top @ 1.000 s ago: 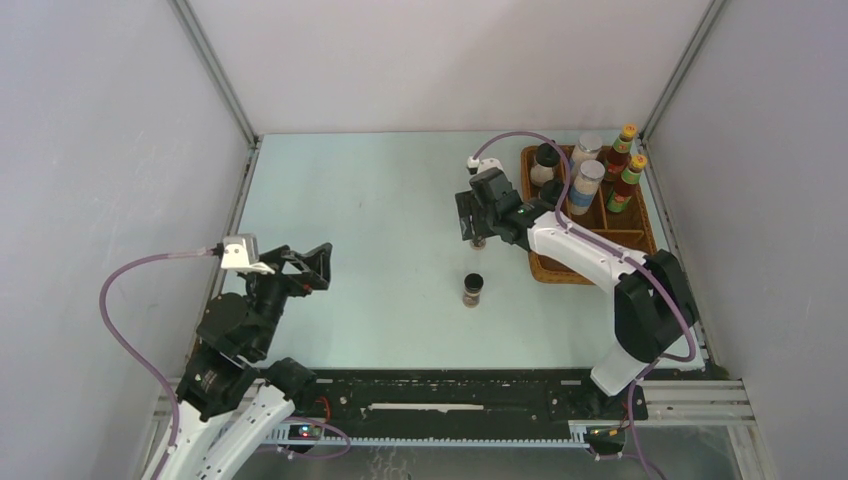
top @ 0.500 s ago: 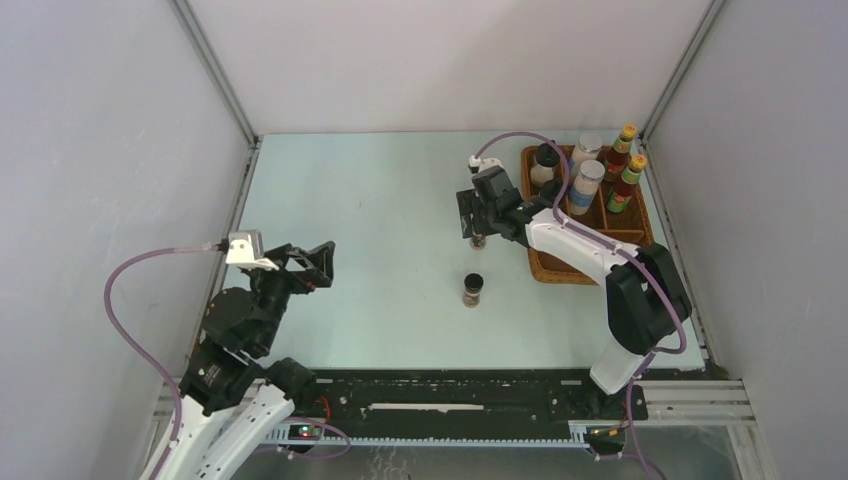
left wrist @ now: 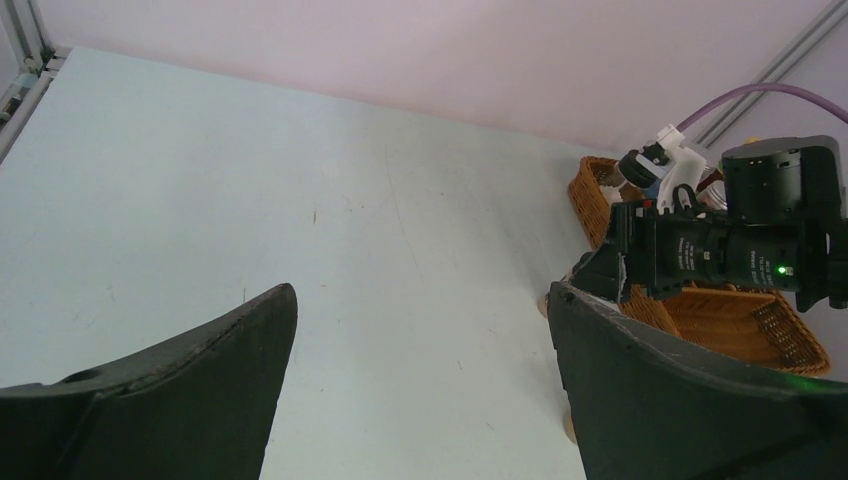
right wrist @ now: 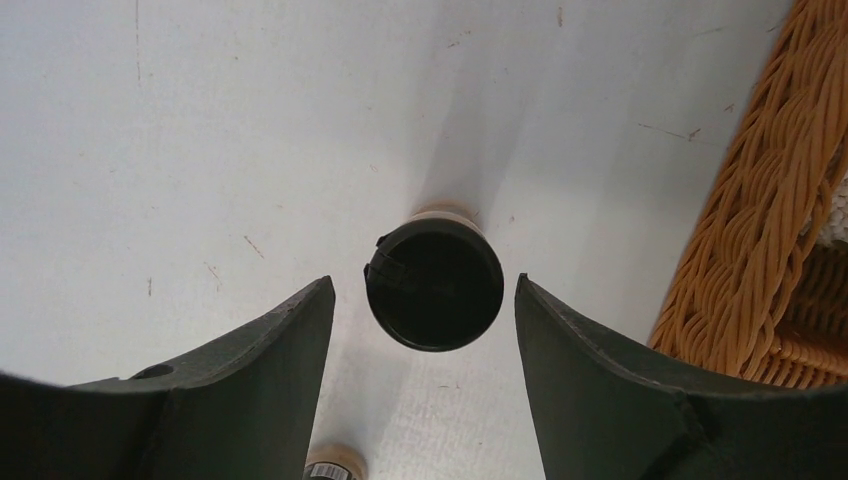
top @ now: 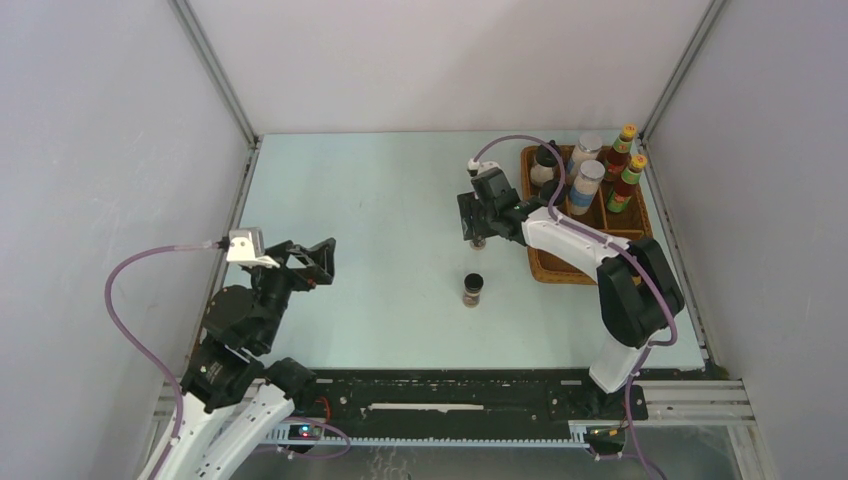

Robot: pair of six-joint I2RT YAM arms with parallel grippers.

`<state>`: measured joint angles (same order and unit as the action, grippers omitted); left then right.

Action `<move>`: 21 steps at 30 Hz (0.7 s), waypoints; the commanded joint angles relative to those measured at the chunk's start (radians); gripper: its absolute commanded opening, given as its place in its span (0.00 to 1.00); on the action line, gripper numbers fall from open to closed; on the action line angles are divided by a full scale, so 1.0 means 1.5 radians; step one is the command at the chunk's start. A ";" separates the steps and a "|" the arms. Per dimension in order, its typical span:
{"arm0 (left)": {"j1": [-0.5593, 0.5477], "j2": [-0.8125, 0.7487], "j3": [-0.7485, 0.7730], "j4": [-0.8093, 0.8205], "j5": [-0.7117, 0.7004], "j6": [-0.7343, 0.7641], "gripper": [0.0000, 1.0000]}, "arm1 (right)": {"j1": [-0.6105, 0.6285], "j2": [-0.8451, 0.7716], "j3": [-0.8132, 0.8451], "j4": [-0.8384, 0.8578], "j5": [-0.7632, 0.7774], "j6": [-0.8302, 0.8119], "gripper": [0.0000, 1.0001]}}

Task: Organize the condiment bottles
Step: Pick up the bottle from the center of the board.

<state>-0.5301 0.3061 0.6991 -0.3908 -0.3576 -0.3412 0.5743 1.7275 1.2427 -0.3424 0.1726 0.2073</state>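
Note:
My right gripper [top: 478, 226] hangs open over a tiny dark jar [top: 478, 241] just left of the wicker tray [top: 628, 222]. In the right wrist view its black lid [right wrist: 434, 283] sits between the two fingers [right wrist: 270, 350], with a gap on each side. A second tiny dark jar [top: 473, 289] stands nearer on the table. Two red sauce bottles [top: 626, 165], two silver-lidded jars [top: 587, 183] and a black-lidded white jar [top: 545, 164] stand in the tray. My left gripper [top: 312, 263] is open and empty at the near left, far from all bottles.
The wicker tray's edge [right wrist: 760, 230] lies close to the right finger of my right gripper. The second jar [right wrist: 335, 468] shows just below my right gripper's left finger. Grey walls enclose the table on three sides. The left wrist view shows the right arm [left wrist: 740, 250] in front of the tray [left wrist: 745, 325].
My right gripper's jaws have narrowed a little around the tiny dark jar. The left arm has crept slightly toward the table's middle. The bottles have not moved.

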 commanded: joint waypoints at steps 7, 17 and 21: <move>-0.003 0.006 -0.018 0.026 0.004 0.012 1.00 | -0.006 0.016 0.038 0.011 -0.004 -0.018 0.69; -0.002 -0.003 -0.023 0.024 0.002 0.013 1.00 | -0.008 0.020 0.045 0.008 -0.002 -0.025 0.58; -0.002 -0.004 -0.024 0.024 0.002 0.013 1.00 | -0.009 0.023 0.052 0.003 -0.001 -0.029 0.48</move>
<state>-0.5301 0.3077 0.6750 -0.3771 -0.3584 -0.3397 0.5674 1.7550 1.2728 -0.3454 0.1696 0.1818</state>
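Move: The small black-capped bottle already stands between the right hand's open fingers, its middle about 4 cm below them and 1 cm ahead. The other small bottle stands some 12 cm nearer the base and 1 cm to the left. The basket's middle is about 22 cm to the right and 5 cm farther out. From the left hand the black-capped bottle lies roughly 17 cm ahead, 29 cm right and 24 cm below. The right hand eases forward about 1 cm while its fingers narrow to roughly half open, meeting the cap's sides. ##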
